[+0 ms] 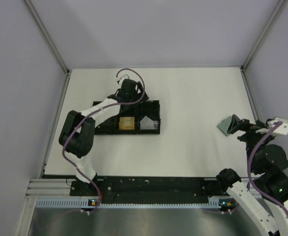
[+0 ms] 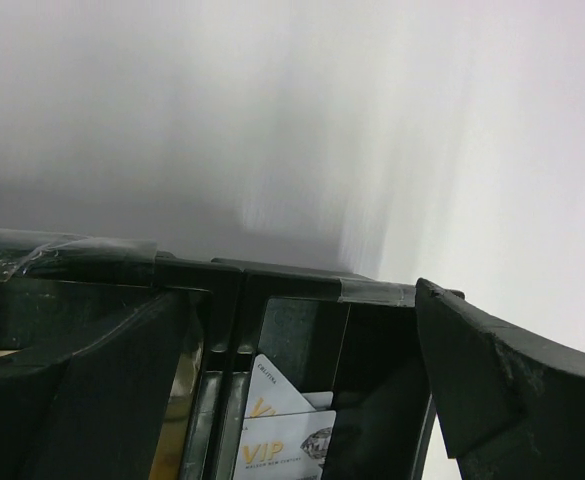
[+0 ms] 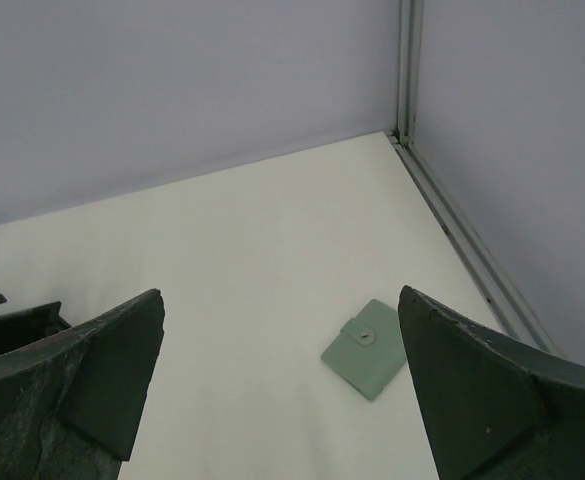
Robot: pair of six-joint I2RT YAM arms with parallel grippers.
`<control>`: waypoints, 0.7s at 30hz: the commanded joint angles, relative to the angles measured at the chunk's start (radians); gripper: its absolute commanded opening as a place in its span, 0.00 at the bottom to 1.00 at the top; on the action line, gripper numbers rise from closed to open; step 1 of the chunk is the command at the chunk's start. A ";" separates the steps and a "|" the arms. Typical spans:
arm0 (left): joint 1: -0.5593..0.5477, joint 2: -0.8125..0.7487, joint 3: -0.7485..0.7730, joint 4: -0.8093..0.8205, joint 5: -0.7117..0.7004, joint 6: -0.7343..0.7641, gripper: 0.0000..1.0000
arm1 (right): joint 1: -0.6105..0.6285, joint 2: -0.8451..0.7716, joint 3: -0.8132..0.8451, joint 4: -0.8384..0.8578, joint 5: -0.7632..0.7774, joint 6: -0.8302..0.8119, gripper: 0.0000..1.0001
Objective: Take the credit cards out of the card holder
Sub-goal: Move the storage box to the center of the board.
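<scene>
The card holder [image 3: 365, 348] is a pale green folded wallet with its tab snapped, lying flat on the white table. My right gripper [image 3: 280, 330] hangs open above it, the holder below and just inside the right finger [image 3: 482, 390]. From above, the card holder [image 1: 226, 126] lies partly under this right gripper [image 1: 236, 125]. My left gripper [image 1: 131, 98] is open over the black tray [image 1: 156, 105]. In the tray lie a tan credit card [image 1: 127, 123] and a silvery-grey one [image 1: 146, 123]. Pale "VIP" cards [image 2: 282, 440] show between the fingers of the left gripper [image 2: 302, 400].
The long black tray's rim [image 2: 302, 280] crosses the left wrist view, with clear tape on it. A metal rail [image 3: 472, 240] runs along the table's right edge by the grey wall, close to the holder. White table lies between tray and holder.
</scene>
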 commanded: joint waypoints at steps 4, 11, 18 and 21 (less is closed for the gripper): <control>0.031 0.037 0.113 0.065 -0.077 0.015 0.98 | 0.013 0.006 -0.029 0.049 -0.048 -0.019 0.99; 0.029 -0.126 0.076 0.038 -0.001 0.067 0.99 | 0.013 0.133 0.003 0.023 -0.207 0.013 0.99; 0.029 -0.469 0.001 -0.098 -0.022 0.275 0.99 | 0.011 0.398 0.063 -0.021 -0.359 0.168 0.99; 0.031 -0.616 -0.027 -0.177 -0.067 0.373 0.99 | 0.010 0.502 0.092 -0.057 -0.301 0.225 0.99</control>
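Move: The storage box's middle lies about 8 cm back, 4 cm left and 5 cm below the left hand, whose open fingers straddle its far wall. Its white cards are some 10 cm back and 6 cm right; the green card holder is 12 cm back, 41 cm right. From the right hand, the box is about 18 cm ahead and 44 cm left, the holder 15 cm ahead and 3 cm right, both some 30 cm below. Left hand pushes the box's far wall forward about 3 cm, lifts off 17 cm; right hand descends leftward. ##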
